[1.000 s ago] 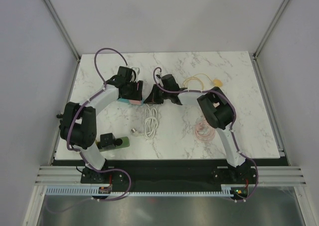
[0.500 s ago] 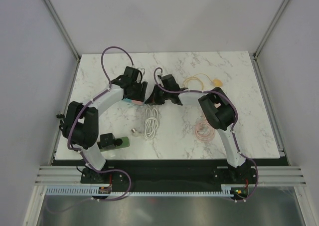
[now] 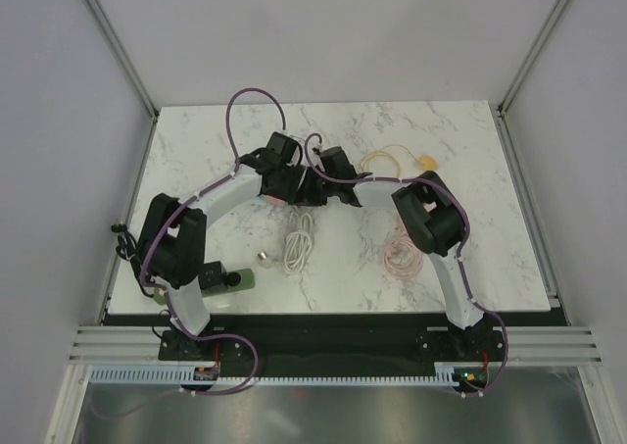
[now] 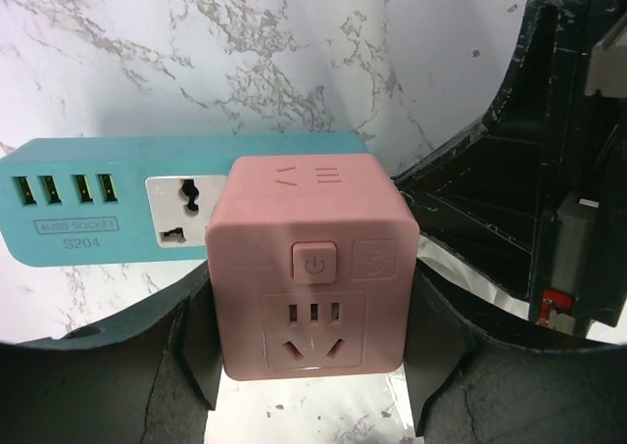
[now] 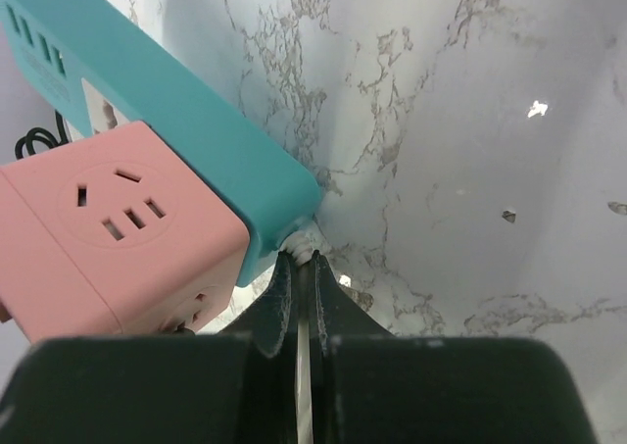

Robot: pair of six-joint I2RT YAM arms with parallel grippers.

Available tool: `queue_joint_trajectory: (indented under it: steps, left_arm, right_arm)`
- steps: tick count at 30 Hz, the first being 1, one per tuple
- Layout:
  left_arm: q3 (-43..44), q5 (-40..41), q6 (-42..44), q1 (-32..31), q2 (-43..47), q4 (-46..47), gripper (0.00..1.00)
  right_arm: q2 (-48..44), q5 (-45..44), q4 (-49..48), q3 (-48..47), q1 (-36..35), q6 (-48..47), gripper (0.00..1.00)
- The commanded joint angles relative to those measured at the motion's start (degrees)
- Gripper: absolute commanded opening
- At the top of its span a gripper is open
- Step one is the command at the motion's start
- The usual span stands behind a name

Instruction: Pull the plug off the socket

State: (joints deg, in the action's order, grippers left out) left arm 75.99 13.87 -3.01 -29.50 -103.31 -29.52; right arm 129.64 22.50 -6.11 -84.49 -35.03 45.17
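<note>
A pink cube plug point(image 4: 312, 258) sits plugged into a teal power strip point(image 4: 98, 209) on the marble table. My left gripper point(image 4: 312, 366) is shut on the pink plug, one finger against each side. My right gripper point(image 5: 302, 268) is shut on the strip's white cord point(image 5: 305, 242), right at the strip's end. The right wrist view shows the teal strip point(image 5: 176, 121) and the pink plug point(image 5: 118, 238) to the left. From above, the left gripper point(image 3: 287, 181) and right gripper point(image 3: 313, 185) meet at mid-table and hide the strip.
The white cord lies coiled point(image 3: 297, 240) in front of the grippers. A small bulb-like object point(image 3: 264, 260) and a green power strip with black plugs lie near the left arm. A yellow cable point(image 3: 397, 157) and a pink coil point(image 3: 400, 253) lie to the right. The right gripper's body point(image 4: 549, 170) is close by.
My left arm has swung to the right with the pink plug and now sits right against the right gripper. The right arm has hardly moved.
</note>
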Motion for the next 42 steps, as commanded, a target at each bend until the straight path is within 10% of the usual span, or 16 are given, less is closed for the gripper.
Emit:
queue_joint_trajectory:
  steps: [1,16,31,42]
  left_arm:
    - [4.87,-10.94,2.74,-0.65,4.69,2.8,0.02]
    - [0.13,-16.24,10.91,-0.65,7.42,5.61,0.02]
    - [1.27,-14.74,11.79,-0.65,6.19,4.21,0.02]
    - [0.92,-19.67,11.79,-0.83,6.72,4.38,0.02]
  right_arm:
    - [1.84,-4.06,3.13,2.84,1.54,-3.24,0.0]
    - [-7.47,3.79,1.97,7.14,9.45,-6.04,0.7]
    - [-13.72,7.03,-0.74,11.98,13.58,-8.52,0.83]
    - [-0.71,21.88,-6.02,-6.3,12.35,-5.62,0.98]
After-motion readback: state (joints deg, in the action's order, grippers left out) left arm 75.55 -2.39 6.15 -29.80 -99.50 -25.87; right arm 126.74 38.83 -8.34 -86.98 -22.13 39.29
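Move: The left hand already grips the pink plug; the teal socket behind it lies about 3 cm ahead, 4 cm left and 4 cm below. From the right hand, still shut on the white cord at the socket's end, the socket's middle is some 8 cm left and 2 cm ahead. The plug is 5 cm left, 1 cm back and 3 cm up; the cord bundle is 8 cm back, 1 cm left and 5 cm down. Right fingers open off cord, retreat 11 cm right, then return forward-left and up; left hand carries plug 5 cm right. ##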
